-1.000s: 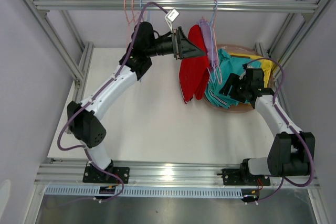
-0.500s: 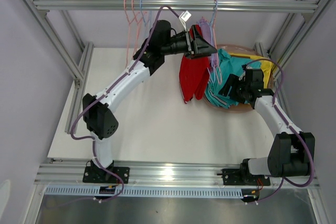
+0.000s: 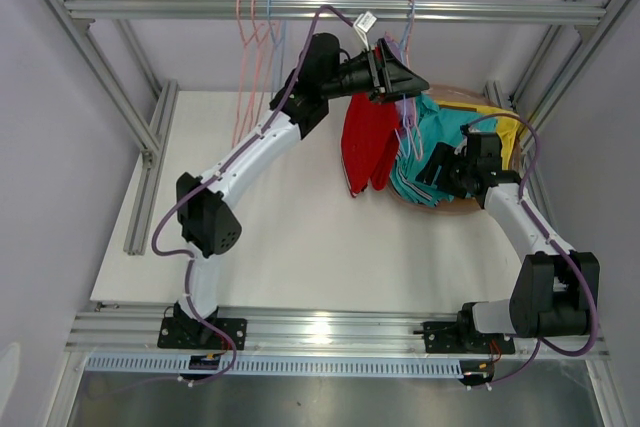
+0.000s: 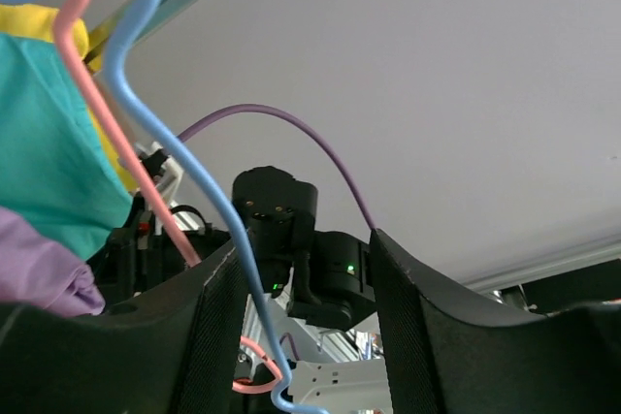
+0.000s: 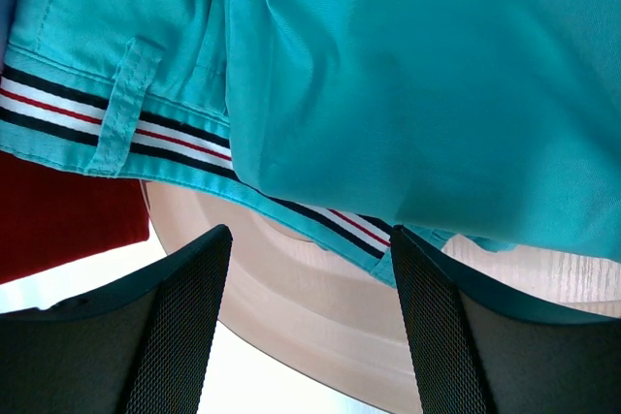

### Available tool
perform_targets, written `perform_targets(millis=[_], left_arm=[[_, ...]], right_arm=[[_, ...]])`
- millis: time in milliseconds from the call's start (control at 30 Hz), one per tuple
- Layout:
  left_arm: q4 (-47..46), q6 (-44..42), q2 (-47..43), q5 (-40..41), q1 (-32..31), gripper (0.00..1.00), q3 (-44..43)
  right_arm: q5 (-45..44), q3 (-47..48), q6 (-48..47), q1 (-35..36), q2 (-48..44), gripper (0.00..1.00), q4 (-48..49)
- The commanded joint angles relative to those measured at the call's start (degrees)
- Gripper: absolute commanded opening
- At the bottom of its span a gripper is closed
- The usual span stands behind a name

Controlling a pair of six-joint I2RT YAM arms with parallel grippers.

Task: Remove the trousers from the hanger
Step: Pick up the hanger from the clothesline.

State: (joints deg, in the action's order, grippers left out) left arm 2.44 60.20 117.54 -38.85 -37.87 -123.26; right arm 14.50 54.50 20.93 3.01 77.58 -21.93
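Observation:
Red trousers hang below the rail, and lavender trousers hang on the hangers beside them. My left gripper is raised against these hangers. In the left wrist view it is open, with the blue hanger wire running between its jaws close to the left finger and a pink hanger wire beside it. Teal trousers and yellow trousers lie in the tub. My right gripper is open just above the teal trousers, holding nothing.
The pinkish round tub stands at the back right; its rim shows between the right fingers. Several bare hangers hang at the left of the aluminium rail. Frame posts stand at both sides.
My left arm has swung right along the rail, from beside the red trousers to the hangers with the lavender pair, and its jaws have narrowed a little. The right arm has not moved.

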Motion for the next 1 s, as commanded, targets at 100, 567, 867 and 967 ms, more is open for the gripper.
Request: perform_targets(millis=[100,567,867,967], left_arm=[[-4.1,3.7,1.7,-1.9,-1.0,0.55,-2.8],[-6.7,3.8,2.4,-1.2,-3.0,0.1,1.5],[-8.1,-1.7,-4.9,3.8,-4.1,0.01,8.7],[-8.9,-4.5,-7.4,5.5,-4.8,0.0,9.9]], right_arm=[[1.1,-0.5,0.2,-0.2,0.1,0.71,1.7],[1.5,-0.8,0.3,-0.2,0.1,0.71,2.0],[1.7,-1.0,0.3,0.0,-0.1,0.71,2.2],[1.7,-0.9,0.3,0.0,-0.1,0.71,2.2]])
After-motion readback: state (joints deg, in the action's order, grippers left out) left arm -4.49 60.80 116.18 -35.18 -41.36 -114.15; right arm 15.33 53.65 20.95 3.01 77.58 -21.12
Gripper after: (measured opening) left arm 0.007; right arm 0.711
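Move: The blue hanger's wire is about 1 cm back, 2 cm right and 2 cm below the left hand point, almost between the open fingers. Just past it hangs the pink hanger, level fore and aft, about 5 cm right and 3 cm lower than that hand; the red trousers hang level, some 10 cm left and 15 cm below. From the right hand the blue hanger's wire is about 3 cm ahead, 7 cm left and 27 cm up. The left hand eases about 3 cm down and 3 cm right, shutting its fingers on the blue hanger's wire. ##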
